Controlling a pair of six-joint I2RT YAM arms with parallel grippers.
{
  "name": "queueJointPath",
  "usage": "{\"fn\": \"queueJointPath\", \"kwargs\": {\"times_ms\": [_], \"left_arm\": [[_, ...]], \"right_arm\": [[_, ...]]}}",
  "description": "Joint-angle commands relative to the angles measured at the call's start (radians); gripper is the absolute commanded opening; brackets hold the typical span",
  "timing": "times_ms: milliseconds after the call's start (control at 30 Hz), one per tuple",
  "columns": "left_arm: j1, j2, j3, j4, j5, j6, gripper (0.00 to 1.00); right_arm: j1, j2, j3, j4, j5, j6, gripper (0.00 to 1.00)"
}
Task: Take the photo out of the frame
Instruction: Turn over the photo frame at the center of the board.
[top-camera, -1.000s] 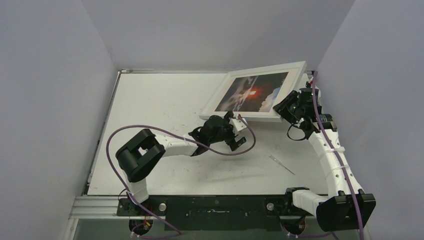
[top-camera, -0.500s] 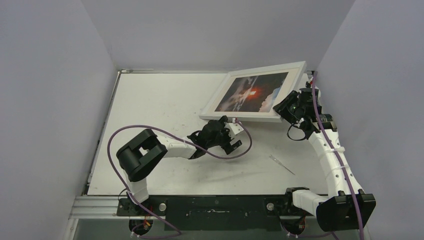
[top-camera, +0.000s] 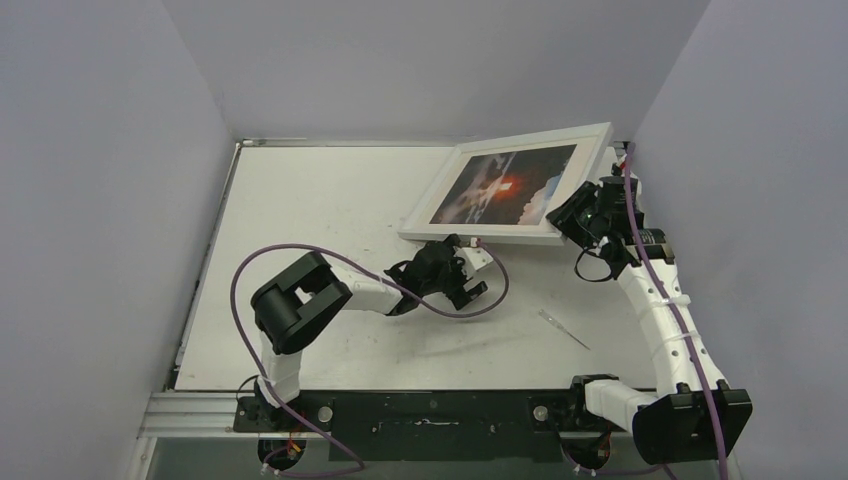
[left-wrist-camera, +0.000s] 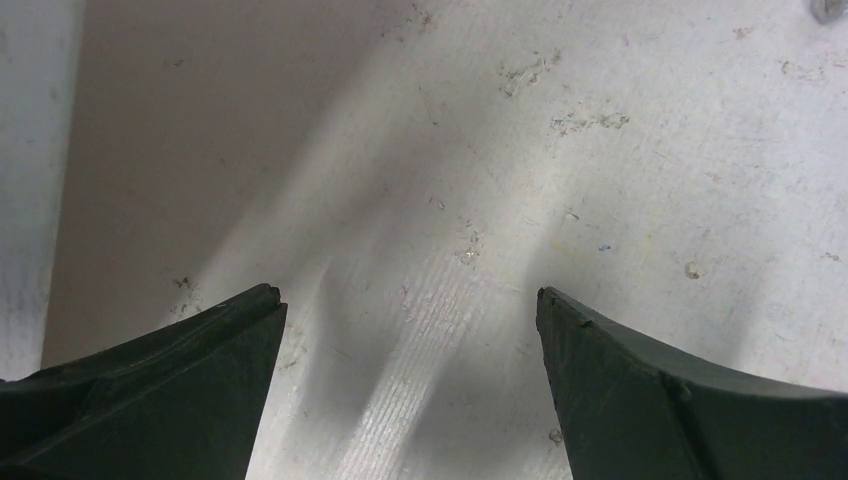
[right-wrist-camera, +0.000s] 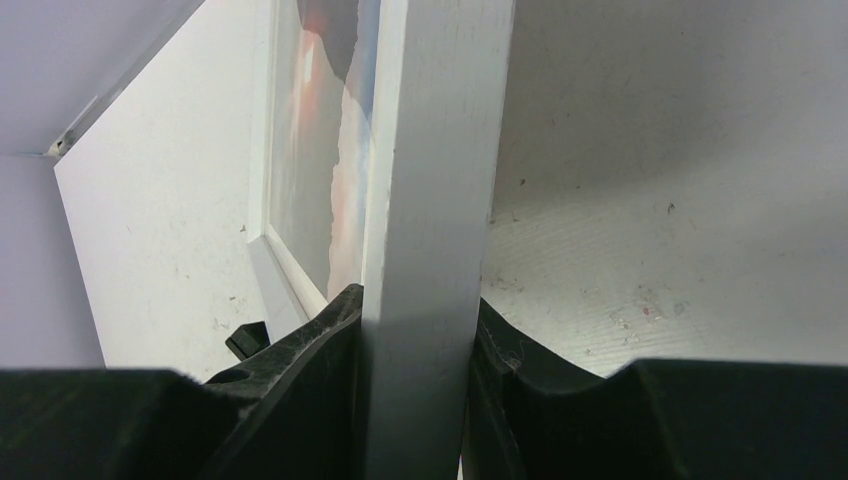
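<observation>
The white-bordered frame (top-camera: 528, 137) is tilted up off the table at the back right, picture side facing up. The photo (top-camera: 503, 186), grey clouds with an orange-red glow, sits inside it. My right gripper (top-camera: 572, 222) is shut on the frame's right-hand edge. In the right wrist view the white frame edge (right-wrist-camera: 432, 200) runs between both black fingers (right-wrist-camera: 320, 350), with a strip of the photo (right-wrist-camera: 318, 140) visible to its left. My left gripper (top-camera: 476, 268) hangs open just below the frame's near edge. In the left wrist view the left gripper (left-wrist-camera: 408, 292) shows only bare table between its fingertips.
A thin clear sliver (top-camera: 563, 328) lies on the table right of centre. Purple cable (top-camera: 300, 255) loops over the left arm. Grey walls close in the table on the left, back and right, and the frame sits near the back right corner.
The left arm's elbow has swung right and its gripper has come down toward the table. The frame and the right gripper have not moved.
</observation>
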Motion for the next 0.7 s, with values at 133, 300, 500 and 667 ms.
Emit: {"fn": "queueJointPath", "kwargs": {"times_ms": [133, 300, 500, 667], "left_arm": [[-0.012, -0.038, 0.006, 0.034, -0.013, -0.004, 0.96], [-0.012, -0.132, -0.046, 0.038, -0.027, -0.02, 0.96], [-0.031, -0.301, -0.155, 0.093, -0.036, -0.086, 0.96], [-0.082, -0.415, -0.212, 0.079, -0.103, -0.113, 0.96]], "right_arm": [[-0.002, -0.063, 0.048, 0.072, 0.051, -0.136, 0.05], [-0.002, -0.059, 0.087, 0.038, 0.072, -0.127, 0.05], [-0.005, -0.057, 0.183, -0.038, 0.114, -0.121, 0.05], [-0.005, -0.058, 0.242, -0.072, 0.097, -0.106, 0.05]]}}
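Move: The photo frame hangs face up. Its middle is about 13 cm ahead of my left hand, 5 cm to the right and 12 cm higher. My right hand still grips its right side near the front corner, with the frame's middle about 11 cm to its left, 10 cm ahead and 5 cm lower. The clear screwdriver lies on the table some 18 cm right of my left hand, 8 cm back and 6 cm below. I hold my left hand almost still at first, then raise it quickly about 8 cm in front of the frame's near edge, drawing it back some 3 cm and slightly left. Its empty fingers stay wide open and their tips swing up by roughly 10 degrees. My right hand keeps its pinch on the frame's side, easing back a little and then lifting about 3 cm. ##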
